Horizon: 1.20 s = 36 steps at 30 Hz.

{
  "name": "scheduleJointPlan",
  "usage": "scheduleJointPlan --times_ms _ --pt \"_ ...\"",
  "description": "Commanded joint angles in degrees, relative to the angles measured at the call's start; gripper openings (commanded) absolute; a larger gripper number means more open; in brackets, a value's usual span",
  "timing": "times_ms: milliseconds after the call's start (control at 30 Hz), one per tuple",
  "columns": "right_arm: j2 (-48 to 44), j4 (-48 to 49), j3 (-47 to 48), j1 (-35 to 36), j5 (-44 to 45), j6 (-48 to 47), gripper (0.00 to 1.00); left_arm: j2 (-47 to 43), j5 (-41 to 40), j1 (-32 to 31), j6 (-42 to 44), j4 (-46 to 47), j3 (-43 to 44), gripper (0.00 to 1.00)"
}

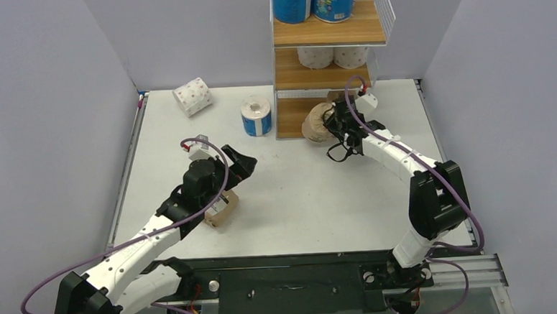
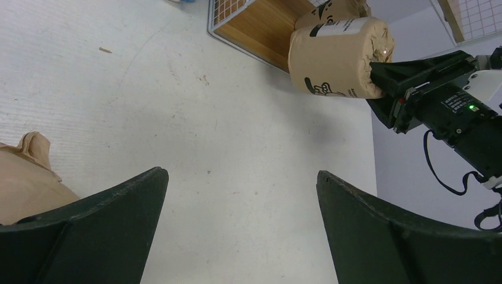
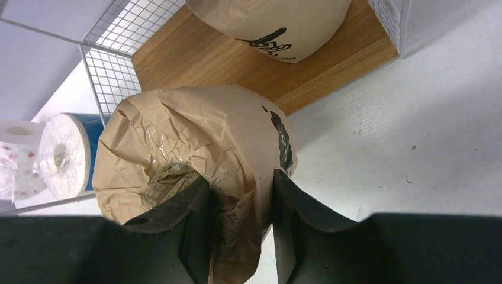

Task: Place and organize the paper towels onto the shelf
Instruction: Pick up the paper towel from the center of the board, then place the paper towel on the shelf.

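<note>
My right gripper [image 3: 240, 186] is shut on a brown kraft paper towel roll [image 3: 195, 130], one finger in its core and one outside its wall. The roll hangs tilted just in front of the shelf's [image 1: 327, 32] bottom board [image 3: 207, 59], where another brown roll [image 3: 272, 21] lies. My left gripper [image 2: 241, 174] stands open over bare table, with nothing between its fingers. A third brown roll [image 1: 221, 209] lies under the left arm, also seen as the brown roll [image 2: 23, 183] beside the left finger.
A blue roll [image 1: 256, 116] stands on the table left of the shelf, and a white pink-dotted roll [image 1: 192, 97] lies at the back left. Two blue rolls [image 1: 314, 0] fill the top tier and white rolls [image 1: 331, 55] the middle one. Grey walls close three sides.
</note>
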Motion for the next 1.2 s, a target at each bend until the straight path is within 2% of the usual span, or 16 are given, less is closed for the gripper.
scheduleJointPlan --times_ms 0,233,533,1167 --pt "0.62 7.02 3.18 -0.46 3.84 2.95 0.31 -2.32 0.77 0.21 -0.91 -0.76 -0.5 0.96" --pt "3.97 11.15 3.38 -0.51 5.66 5.69 0.31 -3.37 0.1 0.16 -1.85 -2.33 -1.25 0.96" --pt "8.17 11.53 6.58 -1.05 6.37 6.85 0.31 -5.25 -1.52 0.16 -1.79 -2.81 -2.06 0.96" --pt "12.55 8.96 9.85 -1.27 5.04 6.65 0.33 -2.95 -0.06 0.07 -2.57 -1.16 -2.89 0.96"
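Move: Ahead of the right hand, which already holds the brown roll by its rim, the free spot on the bottom shelf lies about 7 cm forward, 4 cm left and 8 cm down. The shelved brown roll stands some 10 cm to the right of that spot and 3 cm deeper; the blue roll is roughly 23 cm left of the hand and 7 cm ahead. From the left hand the spot is about 20 cm ahead, 22 cm right and 12 cm below. Carrying the brown roll in over the bottom shelf's front edge, the right hand goes about 6 cm forward while sinking some 3 cm, the last centimetre nearly straight down. It turns slightly clockwise and keeps its pinch on the rim, the grip effort falling only at the very end. The empty, open left hand drifts a couple of centimetres down and back. ##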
